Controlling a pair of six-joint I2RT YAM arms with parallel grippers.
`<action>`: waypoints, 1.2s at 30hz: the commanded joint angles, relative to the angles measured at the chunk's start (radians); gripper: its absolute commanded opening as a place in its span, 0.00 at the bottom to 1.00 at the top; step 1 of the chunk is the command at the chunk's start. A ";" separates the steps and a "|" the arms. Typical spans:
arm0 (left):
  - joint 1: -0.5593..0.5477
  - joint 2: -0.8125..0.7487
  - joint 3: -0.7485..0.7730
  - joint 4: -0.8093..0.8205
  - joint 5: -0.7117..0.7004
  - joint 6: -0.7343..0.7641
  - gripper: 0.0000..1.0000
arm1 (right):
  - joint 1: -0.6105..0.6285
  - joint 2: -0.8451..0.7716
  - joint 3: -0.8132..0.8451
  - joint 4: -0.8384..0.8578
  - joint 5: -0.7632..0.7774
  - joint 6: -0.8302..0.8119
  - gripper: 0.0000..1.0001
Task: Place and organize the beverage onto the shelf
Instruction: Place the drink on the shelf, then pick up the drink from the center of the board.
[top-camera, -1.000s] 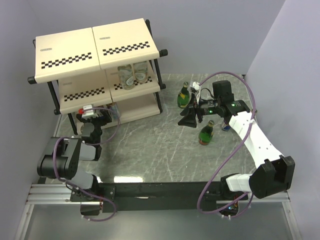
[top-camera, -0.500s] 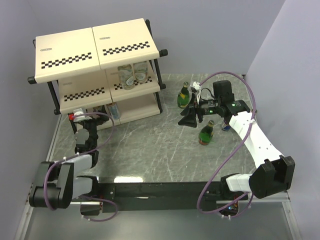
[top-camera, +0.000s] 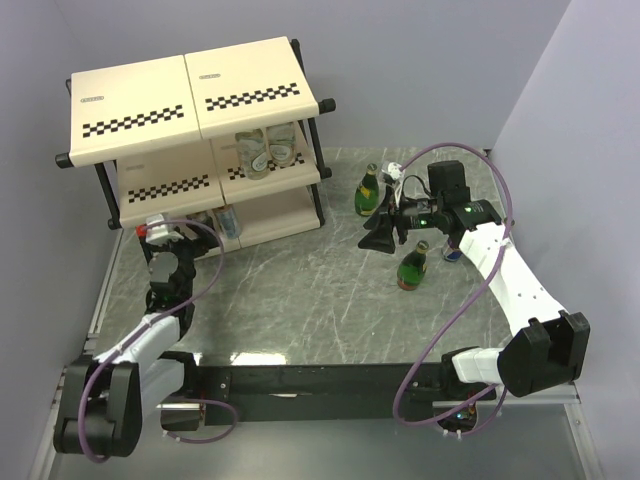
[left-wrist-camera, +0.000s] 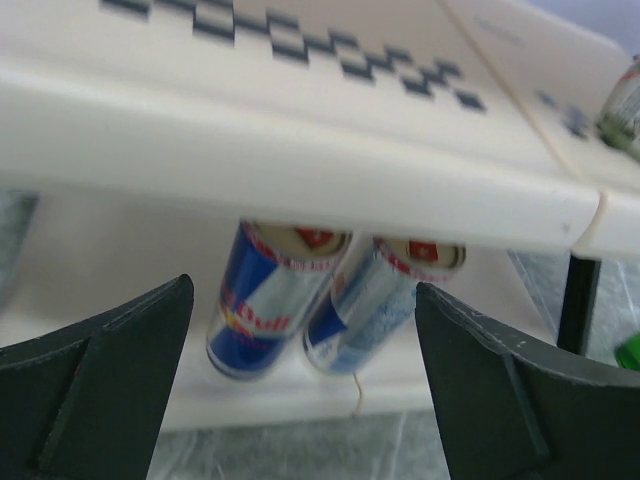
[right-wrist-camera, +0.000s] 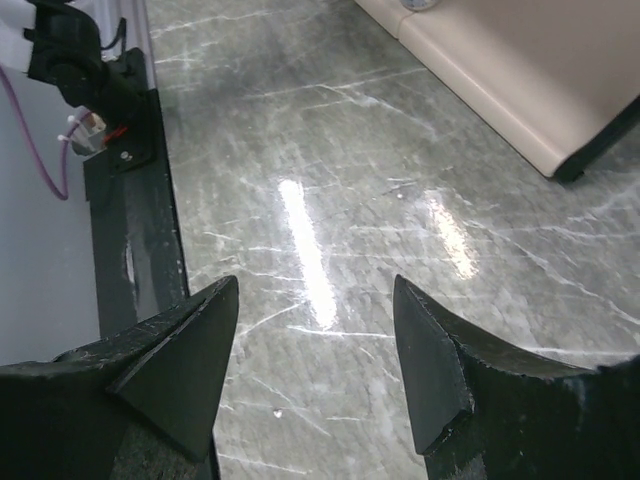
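Observation:
The shelf stands at the back left, with two clear bottles on its middle tier. In the left wrist view two blue-silver cans stand side by side on the bottom tier, under the middle panel. My left gripper is open and empty, a short way in front of them; from above it sits at the rack's lower left. Two green bottles stand on the table at the right. My right gripper hangs open and empty between them, over bare marble.
The rack's black frame post stands right of the cans. A small blue and red thing peeks out beside the right arm. The shelf's corner and the left arm's base show in the right wrist view.
My left gripper has drawn back a little from the bottom tier and its jaws have spread wider; that arm's elbow has dropped toward the near edge. The right arm has not moved.

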 joint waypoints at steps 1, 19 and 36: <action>-0.005 -0.066 0.026 -0.135 0.037 -0.061 0.97 | -0.014 -0.007 0.010 0.000 0.032 -0.028 0.70; -0.006 -0.399 0.120 -0.621 0.355 -0.295 0.96 | -0.230 -0.121 0.082 0.019 0.427 0.119 0.70; -0.005 -0.447 0.428 -1.017 0.699 -0.099 1.00 | -0.339 0.111 0.349 -0.440 0.819 -0.064 0.68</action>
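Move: From the right hand, the upright can on the table is about 25 cm to the right, 12 cm ahead and 18 cm below. A green bottle stands 12 cm right and level with the hand, a far bottle some 25 cm straight ahead, and a third bottle 9 cm right of the can and 2 cm nearer. The left hand has that can about 80 cm to its right, 6 cm ahead; two shelved cans sit just ahead and below. Towards the upright can on the table goes the empty right hand, about 21 cm to the right and 8 cm forward, its fingers swinging clockwise and tipping down from pointing left to pointing forward and down, still open. Meanwhile the left hand, also open, leaves the shelved cans: first mainly back, then rightward and up, some 10 cm each way, turning about 35 degrees clockwise. ##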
